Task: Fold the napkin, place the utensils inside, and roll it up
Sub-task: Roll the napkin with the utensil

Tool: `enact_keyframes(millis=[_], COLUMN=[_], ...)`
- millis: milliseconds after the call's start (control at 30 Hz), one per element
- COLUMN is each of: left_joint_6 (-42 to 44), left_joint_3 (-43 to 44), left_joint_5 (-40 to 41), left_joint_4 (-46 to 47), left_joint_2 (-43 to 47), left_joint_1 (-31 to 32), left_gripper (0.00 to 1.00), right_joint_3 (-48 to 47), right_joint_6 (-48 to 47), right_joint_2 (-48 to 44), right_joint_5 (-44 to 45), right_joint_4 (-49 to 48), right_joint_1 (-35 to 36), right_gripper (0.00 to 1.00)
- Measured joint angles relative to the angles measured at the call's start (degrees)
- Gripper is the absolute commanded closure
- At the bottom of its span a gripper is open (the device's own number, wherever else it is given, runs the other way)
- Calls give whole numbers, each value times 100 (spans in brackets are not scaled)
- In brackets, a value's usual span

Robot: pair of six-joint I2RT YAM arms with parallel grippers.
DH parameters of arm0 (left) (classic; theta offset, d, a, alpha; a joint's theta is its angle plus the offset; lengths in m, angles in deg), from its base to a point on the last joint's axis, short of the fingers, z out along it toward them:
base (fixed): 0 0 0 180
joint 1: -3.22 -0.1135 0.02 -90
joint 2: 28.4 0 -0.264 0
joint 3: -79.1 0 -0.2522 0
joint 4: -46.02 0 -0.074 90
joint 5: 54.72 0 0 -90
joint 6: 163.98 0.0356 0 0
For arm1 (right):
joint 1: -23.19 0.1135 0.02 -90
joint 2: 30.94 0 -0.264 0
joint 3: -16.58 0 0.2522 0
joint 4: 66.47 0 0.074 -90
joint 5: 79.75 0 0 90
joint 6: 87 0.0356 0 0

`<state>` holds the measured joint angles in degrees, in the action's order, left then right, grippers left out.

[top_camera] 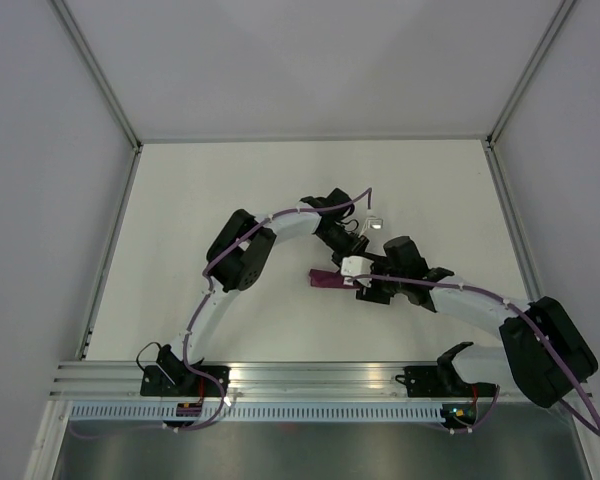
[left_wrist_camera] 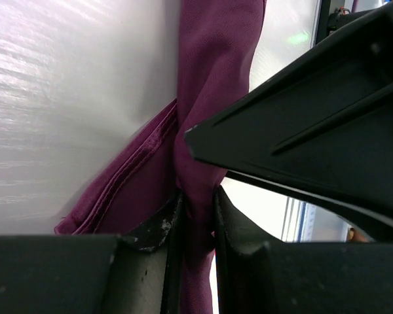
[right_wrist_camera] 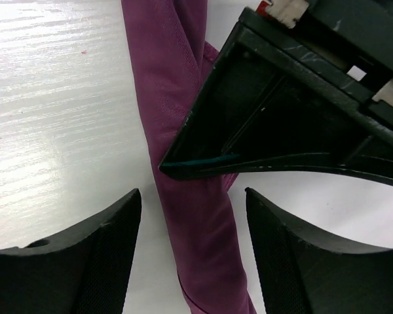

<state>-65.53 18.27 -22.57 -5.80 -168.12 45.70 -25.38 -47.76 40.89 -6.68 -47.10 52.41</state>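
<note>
The napkin (top_camera: 323,279) lies on the white table as a narrow purple roll. In the left wrist view the napkin (left_wrist_camera: 213,78) runs up from between my left gripper's fingers, and the left gripper (left_wrist_camera: 196,219) is shut on it. My left gripper (top_camera: 354,262) and right gripper (top_camera: 366,288) meet over the roll's right end. My right gripper (right_wrist_camera: 193,222) stands open, one finger on each side of the napkin (right_wrist_camera: 177,118) without touching it. The left gripper's black finger (right_wrist_camera: 281,124) crosses the roll just ahead. No utensils show; they are hidden or out of view.
The white table (top_camera: 230,200) is walled by grey panels at the back and sides. An aluminium rail (top_camera: 300,375) runs along the near edge by the arm bases. The right arm's finger (left_wrist_camera: 314,124) fills the right of the left wrist view.
</note>
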Motion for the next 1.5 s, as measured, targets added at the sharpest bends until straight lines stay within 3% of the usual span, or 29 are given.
enact_keyframes(millis=[100, 133, 200, 233, 300, 333, 400, 567, 967, 1233, 1500], left_joint_6=[-9, -11, -11, -11, -11, -15, -72, -273, -966, -1631, -1749], left_joint_3=[4, 4, 4, 9, 11, 15, 20, 17, -387, -1554, -3506], left_joint_5=[-66, -83, -87, -85, -79, -79, -26, 448, 3012, 4144, 4433], left_joint_4=[-94, -118, -144, -146, -162, -164, -166, -186, 730, 1325, 2393], left_joint_2=[-20, -26, -28, -28, -28, -28, -22, 219, 1325, 2599, 4068], left_joint_1=[-4, -4, -4, -4, -9, -13, -15, -35, -693, -1095, -911], left_gripper=[98, 98, 96, 91, 82, 69, 55, 48, 50, 50, 50], right_joint_3=[31, 33, 33, 33, 20, -4, -103, -407, -1226, -2111, -3783], right_joint_6=[0, 2, -13, -4, -4, -13, -22, -31, 72, 339, 160], right_joint_2=[149, 179, 229, 262, 293, 315, 389, 636, 1226, 2006, 3381], right_joint_5=[116, 140, 181, 186, 192, 188, 177, 142, -94, -487, -1355], right_joint_4=[-96, -127, -157, -138, -129, -101, 9, 282, 1246, 2002, 3696], right_joint_1=[96, 111, 136, 140, 160, 160, 160, 160, 114, -142, -603], right_gripper=[40, 52, 64, 71, 74, 77, 81, 83, 84, 83, 83])
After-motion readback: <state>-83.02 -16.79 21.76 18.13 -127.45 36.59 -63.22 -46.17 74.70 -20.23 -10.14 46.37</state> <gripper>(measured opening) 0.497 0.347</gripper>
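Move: The rolled napkin runs left to right, already pinched between the left fingers. Its middle lies about 2 cm to the left hand's right, level with it fore and aft. From the open right hand, the roll's middle is some 2 cm to the left and 2 cm below, the fingers straddling it. A loose corner flap sticks out on the far side, roughly 3 cm ahead and 3 cm left of the right hand, about 3 cm ahead of the left. The rolled napkin is taken over by the right hand, which sinks just over 1 cm, pinches it from both sides, then tips its fingers some 35 degrees back to point more straight down, easing about 2 cm left and forward with its hold kept. Once that grip has closed, the left fingers open and let go. The left hand sweeps forward, left and up, then eases back a little, ending some 20 cm away and turning counter-clockwise. ##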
